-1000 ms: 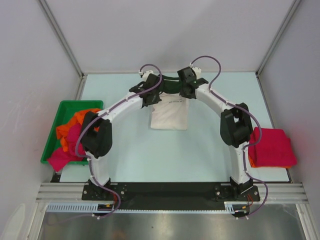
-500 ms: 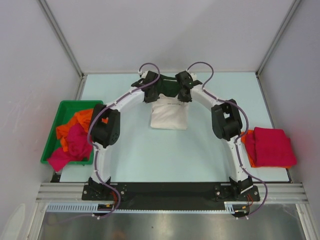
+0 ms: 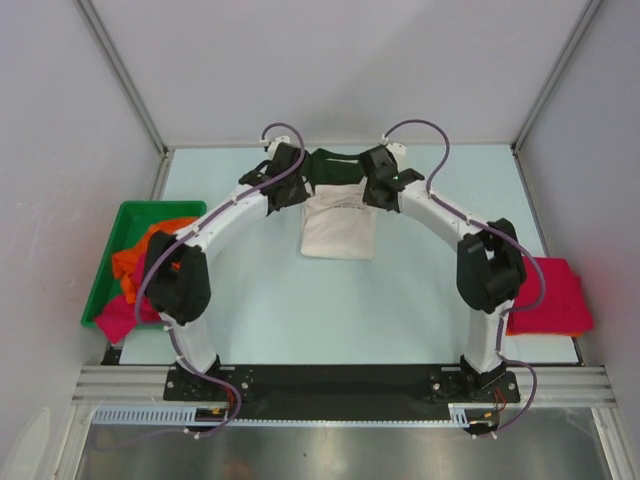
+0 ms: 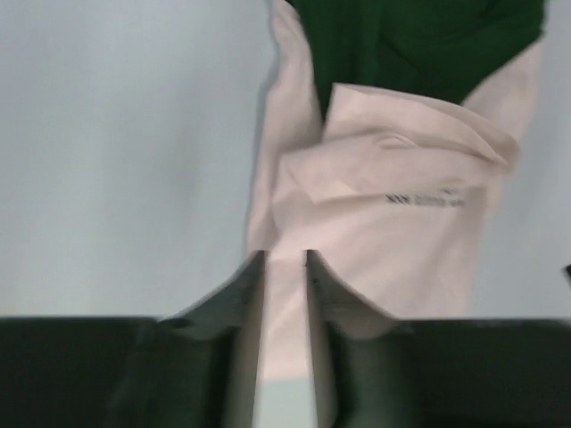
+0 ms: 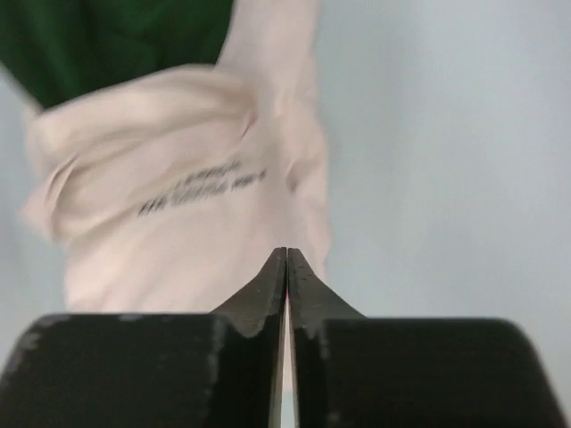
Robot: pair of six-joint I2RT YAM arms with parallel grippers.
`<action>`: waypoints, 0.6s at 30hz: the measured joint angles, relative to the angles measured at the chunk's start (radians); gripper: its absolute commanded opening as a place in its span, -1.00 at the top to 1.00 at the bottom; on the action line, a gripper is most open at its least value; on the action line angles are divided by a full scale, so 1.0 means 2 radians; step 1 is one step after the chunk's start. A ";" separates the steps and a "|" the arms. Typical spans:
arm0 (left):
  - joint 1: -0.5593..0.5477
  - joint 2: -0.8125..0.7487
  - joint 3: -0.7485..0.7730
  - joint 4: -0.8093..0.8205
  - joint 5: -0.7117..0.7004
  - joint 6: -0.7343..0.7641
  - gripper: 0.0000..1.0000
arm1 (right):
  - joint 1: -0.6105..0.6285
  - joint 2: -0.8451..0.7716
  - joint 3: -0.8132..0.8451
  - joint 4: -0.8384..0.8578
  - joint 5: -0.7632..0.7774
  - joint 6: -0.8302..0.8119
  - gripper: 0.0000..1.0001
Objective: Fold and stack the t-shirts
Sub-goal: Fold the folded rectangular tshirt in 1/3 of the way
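The cream t-shirt [image 3: 338, 225] with a dark green top lies folded lengthwise at the middle of the table. It fills the left wrist view [image 4: 393, 241] and the right wrist view [image 5: 161, 241], small black lettering showing. My left gripper [image 3: 291, 192] hovers at its upper left edge; in its own view the left gripper [image 4: 285, 260] stands slightly open, cloth visible below the gap, nothing pinched. My right gripper [image 3: 376, 190] hangs at the upper right edge. Seen from the wrist, the right gripper [image 5: 286, 254] has its jaws pressed together over the shirt's edge, holding nothing.
A green bin [image 3: 108, 262] at the left holds a crumpled orange shirt [image 3: 140, 255] and a magenta one [image 3: 118, 316]. A folded crimson shirt [image 3: 555, 292] lies at the right edge, partly behind my right arm's elbow [image 3: 490, 268].
Both grippers have drawn apart and off the shirt's top, uncovering its green part. The left jaws have opened. Both elbows swung outward.
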 measured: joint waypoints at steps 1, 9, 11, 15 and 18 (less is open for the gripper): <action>-0.007 -0.017 -0.017 0.006 0.003 -0.003 1.00 | 0.012 -0.021 -0.019 0.009 -0.002 0.005 1.00; -0.053 -0.022 -0.104 0.045 0.044 -0.004 1.00 | 0.087 -0.026 -0.103 0.035 -0.026 0.031 1.00; -0.053 -0.005 -0.109 0.049 0.052 -0.004 1.00 | 0.086 -0.007 -0.114 0.035 -0.029 0.038 1.00; -0.052 0.029 -0.112 0.056 0.062 -0.004 1.00 | 0.079 0.014 -0.128 0.039 -0.033 0.050 1.00; -0.052 0.051 -0.112 0.062 0.074 -0.005 1.00 | 0.076 0.015 -0.129 0.043 -0.037 0.055 1.00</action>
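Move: Back and below, both hands have the near end of the white folded t-shirt: its near-left corner lies about 10 cm back, 2 cm right and 14 cm below the left hand. The near-right corner is some 11 cm back, 3 cm left and 11 cm below the right hand. The turned-up flap's edge lies about 7 cm ahead of both, 9 cm right of the left hand and 11 cm left of the right; the green shoulder part is 6 cm beyond that edge. Drawing back and closing in on each other from the two sides, both hands shut their part-open fingers, then sink some 10 cm towards the near end of the folded t-shirt, tipping about 12 degrees further down. The left turns clockwise, the right a little counter-clockwise; the right stops low with its closed tips on the white cloth, while the left is still sinking. ##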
